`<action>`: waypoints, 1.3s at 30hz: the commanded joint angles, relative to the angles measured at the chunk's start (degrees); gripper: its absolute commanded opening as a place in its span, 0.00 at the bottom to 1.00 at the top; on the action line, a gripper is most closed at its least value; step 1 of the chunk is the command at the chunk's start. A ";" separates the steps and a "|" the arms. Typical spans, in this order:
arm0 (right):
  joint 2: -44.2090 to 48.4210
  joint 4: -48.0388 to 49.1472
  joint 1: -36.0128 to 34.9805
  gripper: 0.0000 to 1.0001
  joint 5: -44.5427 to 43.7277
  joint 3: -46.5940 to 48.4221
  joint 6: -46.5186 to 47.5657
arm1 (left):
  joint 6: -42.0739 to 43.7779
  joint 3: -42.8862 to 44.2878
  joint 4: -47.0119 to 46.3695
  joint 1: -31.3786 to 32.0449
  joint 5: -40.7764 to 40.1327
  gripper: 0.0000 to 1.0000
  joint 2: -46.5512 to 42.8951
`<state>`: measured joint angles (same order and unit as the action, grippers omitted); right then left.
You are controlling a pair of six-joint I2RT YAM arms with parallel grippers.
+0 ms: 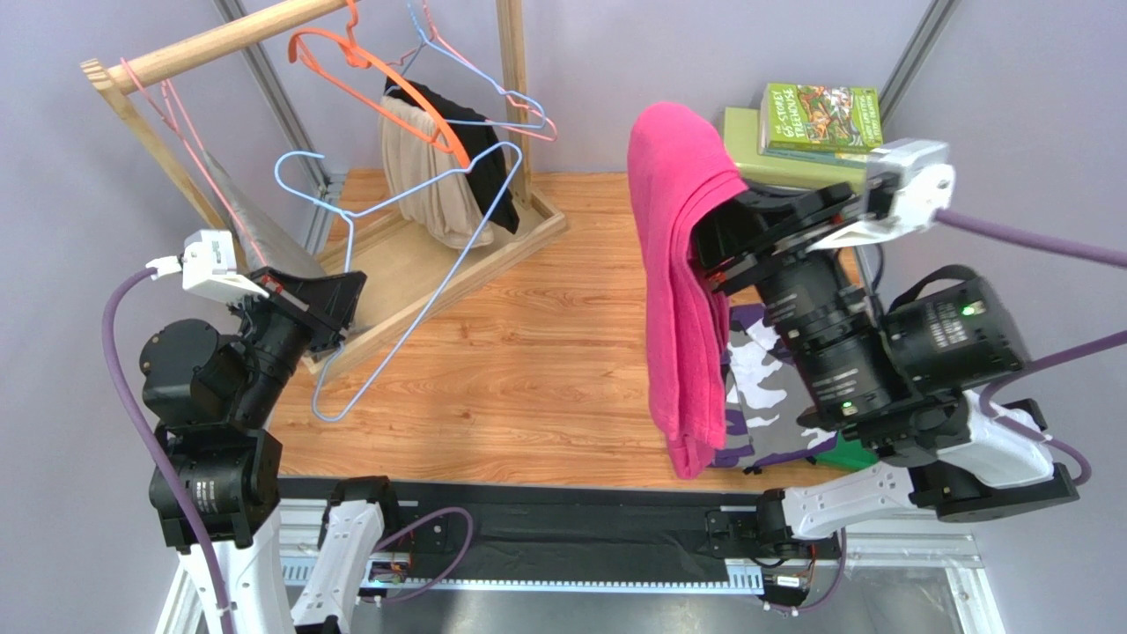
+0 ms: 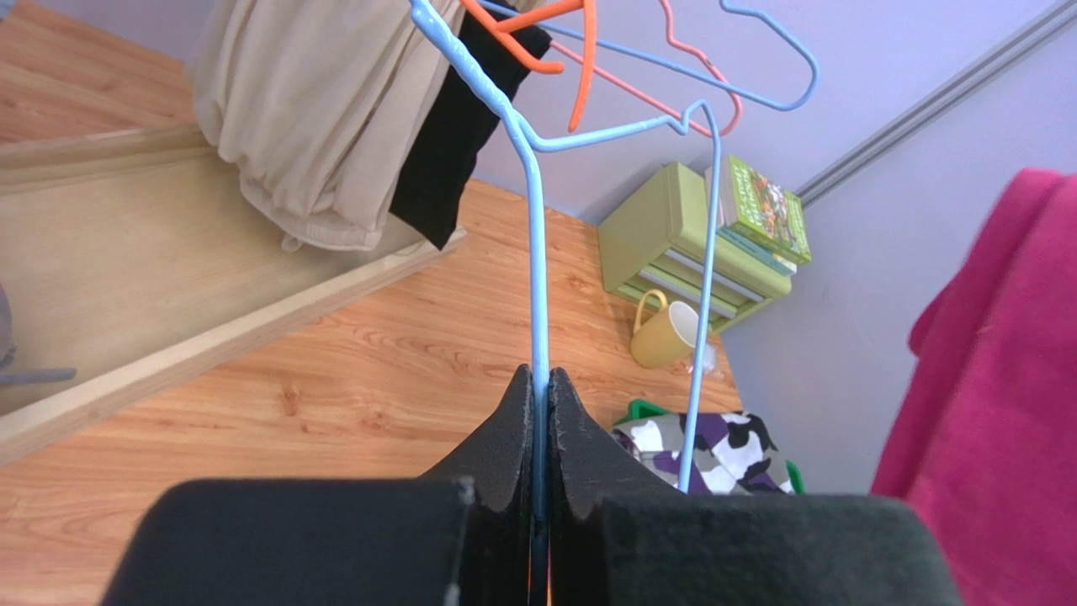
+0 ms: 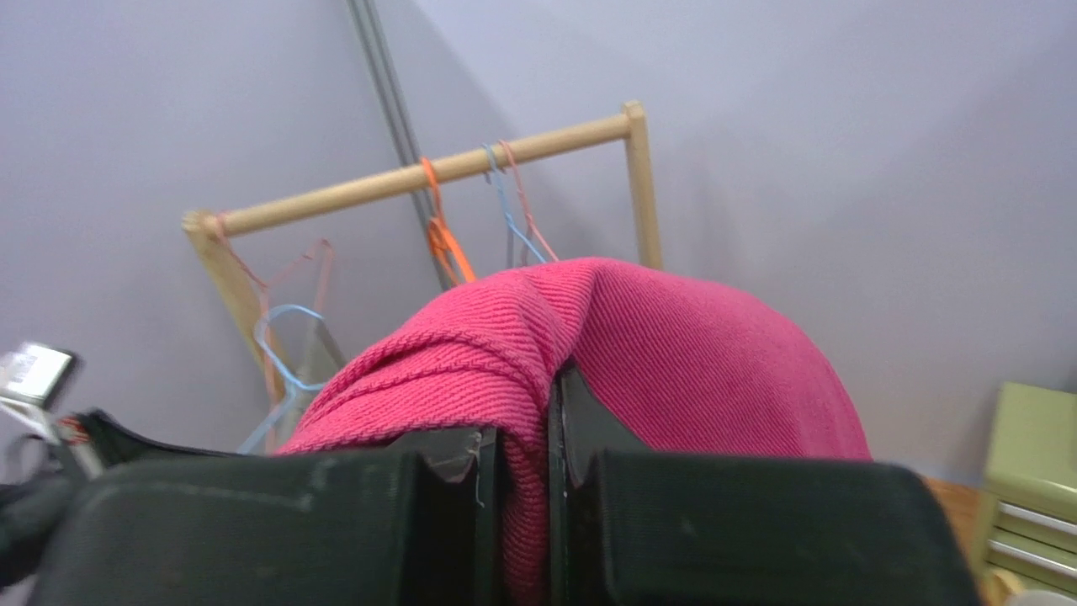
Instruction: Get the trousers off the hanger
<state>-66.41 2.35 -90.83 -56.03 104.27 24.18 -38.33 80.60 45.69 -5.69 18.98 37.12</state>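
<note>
The plain pink trousers [image 1: 677,304] hang in a long fold from my right gripper [image 1: 708,245], raised above the table's right side. In the right wrist view my right gripper [image 3: 537,423] is shut on a bunch of the pink cloth [image 3: 683,354]. The camouflage trousers [image 1: 765,377] lie folded on the table under the right arm, also showing in the left wrist view [image 2: 708,448]. My left gripper [image 1: 337,311] is shut on the wire of a bare blue hanger [image 1: 437,271], jaws [image 2: 541,376] pinching the blue wire [image 2: 537,227].
A wooden rack [image 1: 225,46] stands at the back left on its base board [image 1: 437,258]. Blue and pink hangers there carry a beige garment [image 1: 430,172] and a black one [image 1: 492,165]. Green books [image 1: 820,119] and a yellow mug [image 2: 664,331] sit back right.
</note>
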 commanded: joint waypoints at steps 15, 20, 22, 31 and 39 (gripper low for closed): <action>9.28 -6.56 24.20 0.00 -11.72 -23.06 -8.19 | 0.88 4.22 -0.52 -0.02 -1.32 0.00 0.76; 13.14 -11.74 26.31 0.00 -18.58 -23.23 -6.70 | 0.80 4.39 -0.52 -0.02 -1.32 0.00 0.84; 16.13 -13.94 26.31 0.00 -21.38 -23.58 -6.69 | 0.71 4.48 -0.60 -0.02 -1.40 0.00 0.93; 30.89 -35.70 26.31 0.00 -30.27 -22.62 -10.37 | 0.97 4.48 -0.69 -0.02 -0.79 0.00 1.02; 35.56 -49.27 26.31 0.00 -32.57 -30.17 -21.44 | 0.88 4.30 -1.13 -0.02 -0.53 0.00 0.84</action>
<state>-29.93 -39.22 -64.47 -86.91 77.69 10.44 -38.20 83.72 45.67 -5.69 17.89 37.56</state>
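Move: Below and to the right of the right hand, which already holds the pink trousers clear of the blue hanger, the green tray is centred roughly 26 cm right, 7 cm ahead and 60 cm down. The camouflage trousers lie over its left part, some 18 cm right and 7 cm ahead, just as low; the mug is about 29 cm ahead and 24 cm right. From the left hand, the tray is around 57 cm right, 3 cm ahead and 42 cm down. Carrying the pink trousers in shut fingers, the right hand first sinks quickly some 16 cm while reaching about 10 cm forward, then sweeps about 30 cm right and draws back over the tray, turning clockwise about 50 degrees and tipping down about 20. The left hand keeps its pinch on the blue hanger, rises slightly and stays. ##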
